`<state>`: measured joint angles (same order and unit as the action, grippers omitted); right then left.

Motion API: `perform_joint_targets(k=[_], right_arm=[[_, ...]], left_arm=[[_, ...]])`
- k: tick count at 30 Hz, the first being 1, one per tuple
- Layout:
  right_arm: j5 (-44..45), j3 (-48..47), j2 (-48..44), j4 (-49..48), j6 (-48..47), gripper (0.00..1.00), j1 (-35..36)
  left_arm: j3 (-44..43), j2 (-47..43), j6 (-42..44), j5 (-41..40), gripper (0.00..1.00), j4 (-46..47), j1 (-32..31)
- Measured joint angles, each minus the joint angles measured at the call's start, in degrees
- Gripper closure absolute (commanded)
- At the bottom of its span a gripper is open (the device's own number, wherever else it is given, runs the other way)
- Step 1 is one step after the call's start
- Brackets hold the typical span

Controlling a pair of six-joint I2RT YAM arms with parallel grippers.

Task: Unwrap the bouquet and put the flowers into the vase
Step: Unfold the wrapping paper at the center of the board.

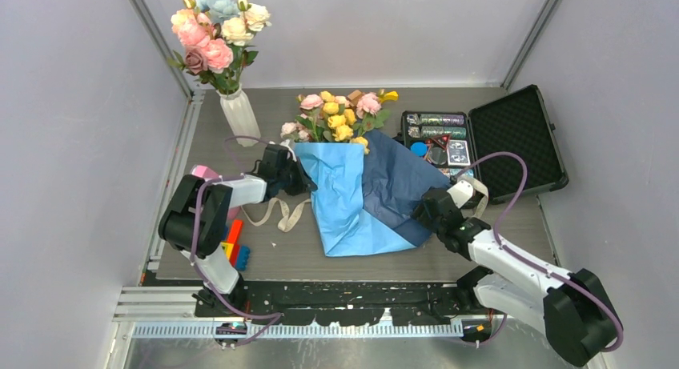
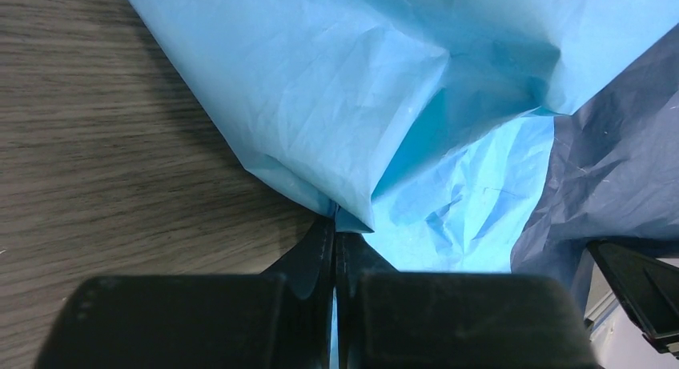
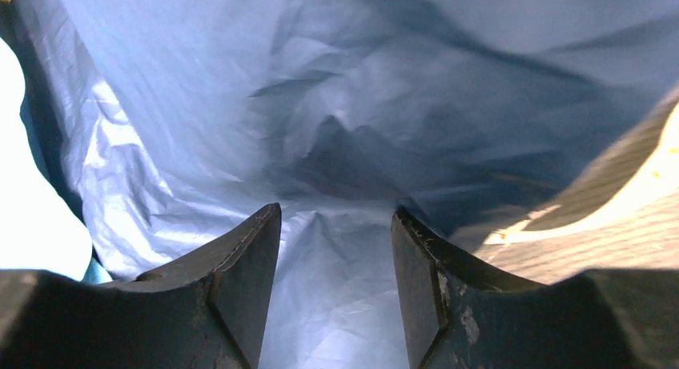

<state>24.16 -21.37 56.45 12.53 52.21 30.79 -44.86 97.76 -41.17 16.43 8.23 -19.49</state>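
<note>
The bouquet lies mid-table with its yellow and pink flowers (image 1: 340, 117) pointing to the back. Its paper wrap is still folded over the stems, light blue (image 1: 344, 197) on the left and dark blue (image 1: 400, 181) on the right. My left gripper (image 1: 300, 173) is at the wrap's left edge, shut (image 2: 335, 225) on a fold of the light blue paper (image 2: 336, 89). My right gripper (image 1: 424, 210) is at the dark blue paper's right edge, open (image 3: 336, 217), with the dark blue paper (image 3: 344, 129) beneath the gap. A cream ribbon (image 1: 282, 213) lies loose left of the wrap. The white ribbed vase (image 1: 239, 117) stands back left.
The vase holds bigger pink, white and pale-blue blooms (image 1: 216, 29). An open black case (image 1: 512, 137) with small items sits back right, close to the right arm. A pink cone block (image 1: 204, 174) and coloured bricks (image 1: 236, 247) lie by the left arm. White walls enclose the table.
</note>
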Motion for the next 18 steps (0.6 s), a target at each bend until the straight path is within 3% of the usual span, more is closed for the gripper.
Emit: perform_joint_targets(k=[2, 4, 12, 18], right_arm=[[0.7, 0.4, -1.9, 1.5, 0.3, 0.40, -0.5], [1.2, 0.4, -3.7, 2.9, 0.5, 0.39, -0.7], [1.3, -0.6, -9.6, 8.2, -1.4, 0.25, -0.7], [0.2, -5.5, -12.5, 11.7, -5.4, 0.14, -0.7]], left_arm=[[0.0, -0.4, 0.4, -0.1, 0.98, -0.3, 0.0], [0.0, -0.6, 1.1, -0.2, 0.89, -0.4, 0.0], [0.0, -4.3, 4.5, -1.3, 0.38, -4.9, 0.1], [-1.7, -12.9, 9.0, -5.5, 0.28, -13.2, 0.1]])
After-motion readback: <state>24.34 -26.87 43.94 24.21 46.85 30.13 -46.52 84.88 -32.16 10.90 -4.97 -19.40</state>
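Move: The left hand already pinches the left edge of the wrapping paper, whose middle lies about 11 cm to its right and 2 cm back; the flowers are some 15 cm ahead and 5 cm right, the loose ribbon 5 cm back and 6 cm left. From the open right hand, low over the navy side, the paper's middle is about 11 cm left, 4 cm ahead and 3 cm below, and the black case 13 cm ahead and 4 cm right. Left fingers open off the paper's edge, rising about 5 cm and leftward; the right likewise lifts, opening wider. ##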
